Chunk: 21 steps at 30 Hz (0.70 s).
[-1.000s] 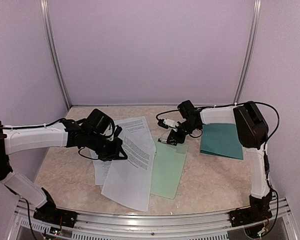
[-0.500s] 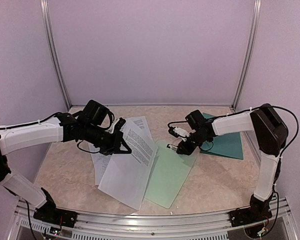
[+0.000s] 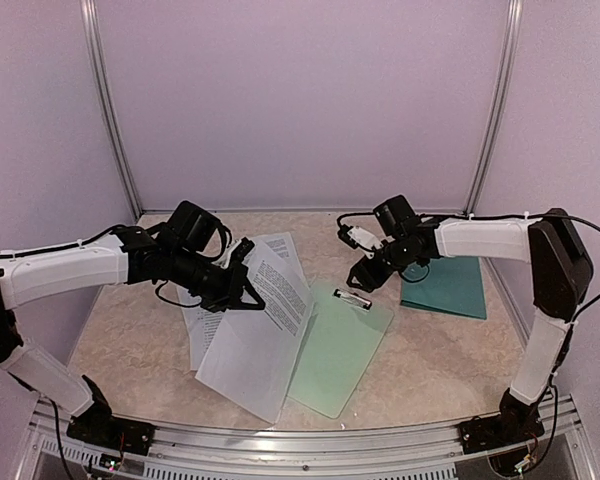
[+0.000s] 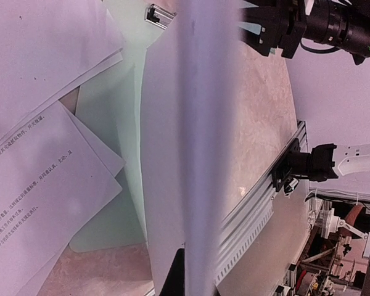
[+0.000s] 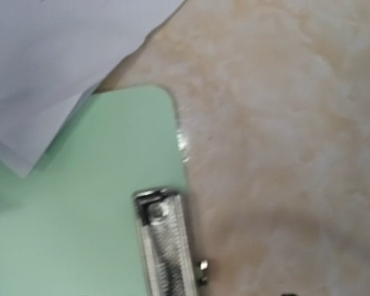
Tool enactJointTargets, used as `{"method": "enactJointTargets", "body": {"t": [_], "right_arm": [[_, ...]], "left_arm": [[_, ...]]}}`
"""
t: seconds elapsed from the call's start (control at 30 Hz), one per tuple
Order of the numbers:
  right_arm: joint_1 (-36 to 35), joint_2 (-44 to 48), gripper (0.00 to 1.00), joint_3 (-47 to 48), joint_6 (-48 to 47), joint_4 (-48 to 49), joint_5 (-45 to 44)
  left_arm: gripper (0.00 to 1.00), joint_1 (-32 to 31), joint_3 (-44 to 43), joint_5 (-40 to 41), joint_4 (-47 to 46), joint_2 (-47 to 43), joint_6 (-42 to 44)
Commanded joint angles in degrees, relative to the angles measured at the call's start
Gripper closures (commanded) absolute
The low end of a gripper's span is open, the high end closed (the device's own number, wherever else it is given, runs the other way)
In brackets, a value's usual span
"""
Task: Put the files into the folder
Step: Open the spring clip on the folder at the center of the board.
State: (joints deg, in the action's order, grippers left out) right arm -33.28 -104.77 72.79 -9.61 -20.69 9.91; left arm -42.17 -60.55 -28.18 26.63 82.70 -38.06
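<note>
The files [image 3: 263, 318] lie fanned at centre left, partly over a pale mint clipboard [image 3: 342, 345]. My left gripper [image 3: 248, 286] is shut on the top sheet's edge and holds it raised. In the left wrist view that sheet [image 4: 203, 123] runs edge-on up the middle, with more printed files [image 4: 43, 185] below it. The dark teal folder [image 3: 448, 281] lies closed at the right. My right gripper [image 3: 363, 277] hovers open just behind the clipboard's metal clip [image 3: 352, 297], holding nothing. Its fingers do not show in the right wrist view, only the clip [image 5: 163, 240] and the clipboard [image 5: 80, 203].
The marble-patterned table [image 3: 435, 360] is walled by lilac panels at the back and sides. An aluminium rail [image 3: 310, 440] runs along the near edge. A corner of white paper [image 5: 68, 49] overlaps the clipboard's left side.
The right gripper dragged the clipboard right and nearer, then let go and rose off its clip. The left gripper lifted the top sheet and holds it raised.
</note>
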Motion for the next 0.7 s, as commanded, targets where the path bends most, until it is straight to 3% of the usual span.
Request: {"method": "enactJointTargets", "body": {"t": [0.0, 0.23, 0.67], "right_arm": [[-0.22, -4.44, 0.33, 1.3, -3.4, -1.51, -2.54], [1.13, -10.32, 0.34, 3.82, -7.57, -1.92, 1.55], [1.72, -14.01, 0.63, 4.34, -8.94, -2.37, 5.15]], "left_arm": [[1.0, -0.32, -2.1, -0.91, 0.59, -0.07, 0.45], [1.0, -0.8, -2.37, -0.47, 0.81, -0.03, 0.61], [1.0, -1.16, -2.79, -1.12, 0.28, 1.42, 1.06]]}}
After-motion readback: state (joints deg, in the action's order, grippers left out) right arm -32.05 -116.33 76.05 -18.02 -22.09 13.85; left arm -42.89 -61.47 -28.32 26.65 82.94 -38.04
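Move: The spring clip lies almost directly below the right hand, about 8 cm down and perhaps 1 cm to its left. From that hand, the green folder's middle is roughly 14 cm back and 5 cm left, and the teal folder's middle some 23 cm right and 3 cm ahead, both about 9 cm lower. For the left hand, still holding the sheet, the clip is about 12 cm ahead, 25 cm right and 15 cm lower. The right hand sinks about 7 cm straight down to the spring clip, its fingers partly closing there. ##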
